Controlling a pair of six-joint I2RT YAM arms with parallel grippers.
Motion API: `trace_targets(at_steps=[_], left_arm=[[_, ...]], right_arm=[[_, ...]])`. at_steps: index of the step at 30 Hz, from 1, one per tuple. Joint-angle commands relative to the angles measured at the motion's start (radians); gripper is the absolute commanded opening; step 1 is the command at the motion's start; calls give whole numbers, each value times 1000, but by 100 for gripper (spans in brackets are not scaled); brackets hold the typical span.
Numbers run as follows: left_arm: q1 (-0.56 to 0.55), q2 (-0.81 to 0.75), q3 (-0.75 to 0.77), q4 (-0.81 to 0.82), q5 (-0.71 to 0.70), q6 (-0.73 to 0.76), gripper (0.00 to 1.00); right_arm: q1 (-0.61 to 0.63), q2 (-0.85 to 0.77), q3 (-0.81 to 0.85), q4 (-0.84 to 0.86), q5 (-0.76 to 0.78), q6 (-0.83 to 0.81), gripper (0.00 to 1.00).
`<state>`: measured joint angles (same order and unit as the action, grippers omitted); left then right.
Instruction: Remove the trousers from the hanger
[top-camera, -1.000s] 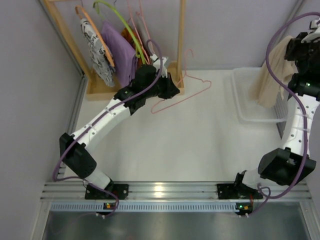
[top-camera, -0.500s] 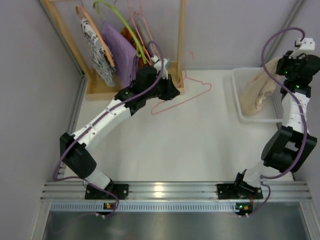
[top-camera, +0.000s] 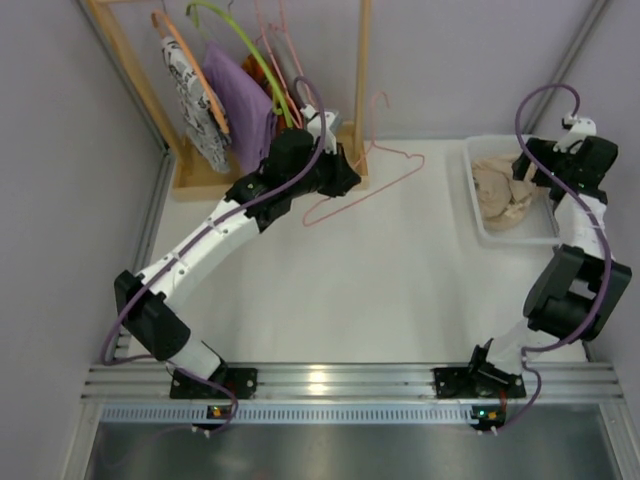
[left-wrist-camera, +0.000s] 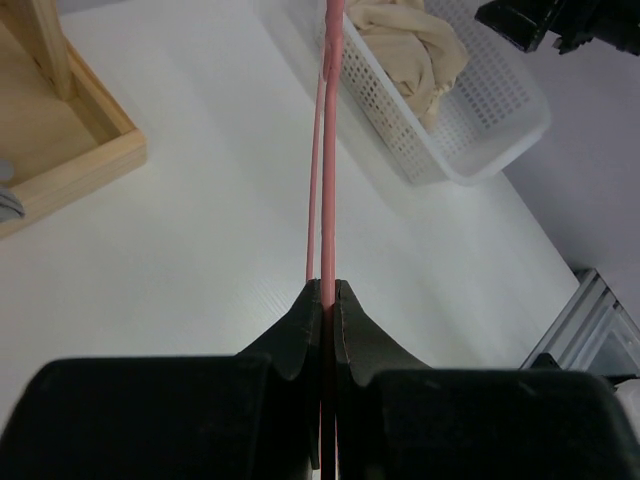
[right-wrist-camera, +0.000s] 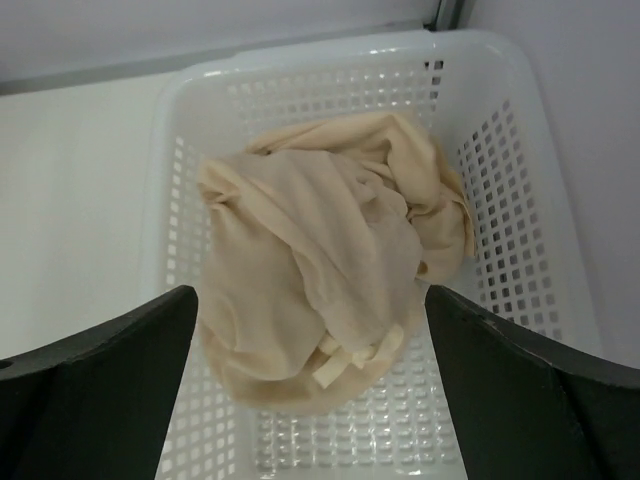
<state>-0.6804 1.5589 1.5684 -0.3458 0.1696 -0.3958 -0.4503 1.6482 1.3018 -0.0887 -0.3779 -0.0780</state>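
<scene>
The beige trousers (top-camera: 503, 190) lie crumpled in the white perforated basket (top-camera: 478, 236) at the far right, free of the hanger. In the right wrist view the trousers (right-wrist-camera: 330, 290) fill the middle of the basket (right-wrist-camera: 300, 55). My right gripper (right-wrist-camera: 310, 315) hovers just above them, open, its fingers (right-wrist-camera: 130, 350) wide apart and holding nothing. The bare pale-pink wire hanger (top-camera: 372, 186) rests tilted over the table beside the rack. My left gripper (left-wrist-camera: 328, 292) is shut on the hanger (left-wrist-camera: 328, 150). From above, the left gripper (top-camera: 343, 178) sits near the hanger's neck.
A wooden rack (top-camera: 362, 70) stands at the back left. It carries a black-and-white patterned garment (top-camera: 190, 95), a purple garment (top-camera: 235, 100), a lime-green hanger (top-camera: 245, 45) and an orange one. The basket sits close to the right wall.
My right gripper came down from high over the basket with the trousers hanging from it, then opened and let them drop into the basket. The left arm kept its hold on the hanger.
</scene>
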Motion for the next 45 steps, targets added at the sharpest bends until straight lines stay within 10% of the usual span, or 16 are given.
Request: trace_targets(at_steps=[1, 28, 45], left_arm=[[-5, -68, 82, 36, -44, 9, 0], [1, -68, 427, 2, -613, 199, 0], [-2, 348, 803, 237, -700, 288, 0]], right_arm=[[-7, -172, 24, 6, -38, 46, 99], [-7, -419, -72, -29, -62, 72, 99], [-5, -504, -165, 11, -98, 142, 99]])
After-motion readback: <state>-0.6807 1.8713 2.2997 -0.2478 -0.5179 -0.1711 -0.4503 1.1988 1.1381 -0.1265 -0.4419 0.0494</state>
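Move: Ahead of the left hand, which already holds the empty pink hanger, the free right-hand stretch of the rack's rail lies about 27 cm forward, 5 cm left and 30 cm higher. The rack's right post stands some 27 cm ahead and 4 cm right; the next pink hanger hangs roughly 24 cm ahead, 12 cm left and 15 cm up. For the right hand, the dropped trousers in the basket lie about 5 cm ahead, 4 cm left and 16 cm below. Lifting the empty hanger in its still-shut fingers, the left hand rises about 20 cm and swings some 10 cm left, then pushes about 10 cm forward towards the rail, easing back right, while its wrist turns roughly 40 degrees counter-clockwise and tips up to face the rack. The open right hand backs off the trousers, up and back, pauses and sinks a little. ##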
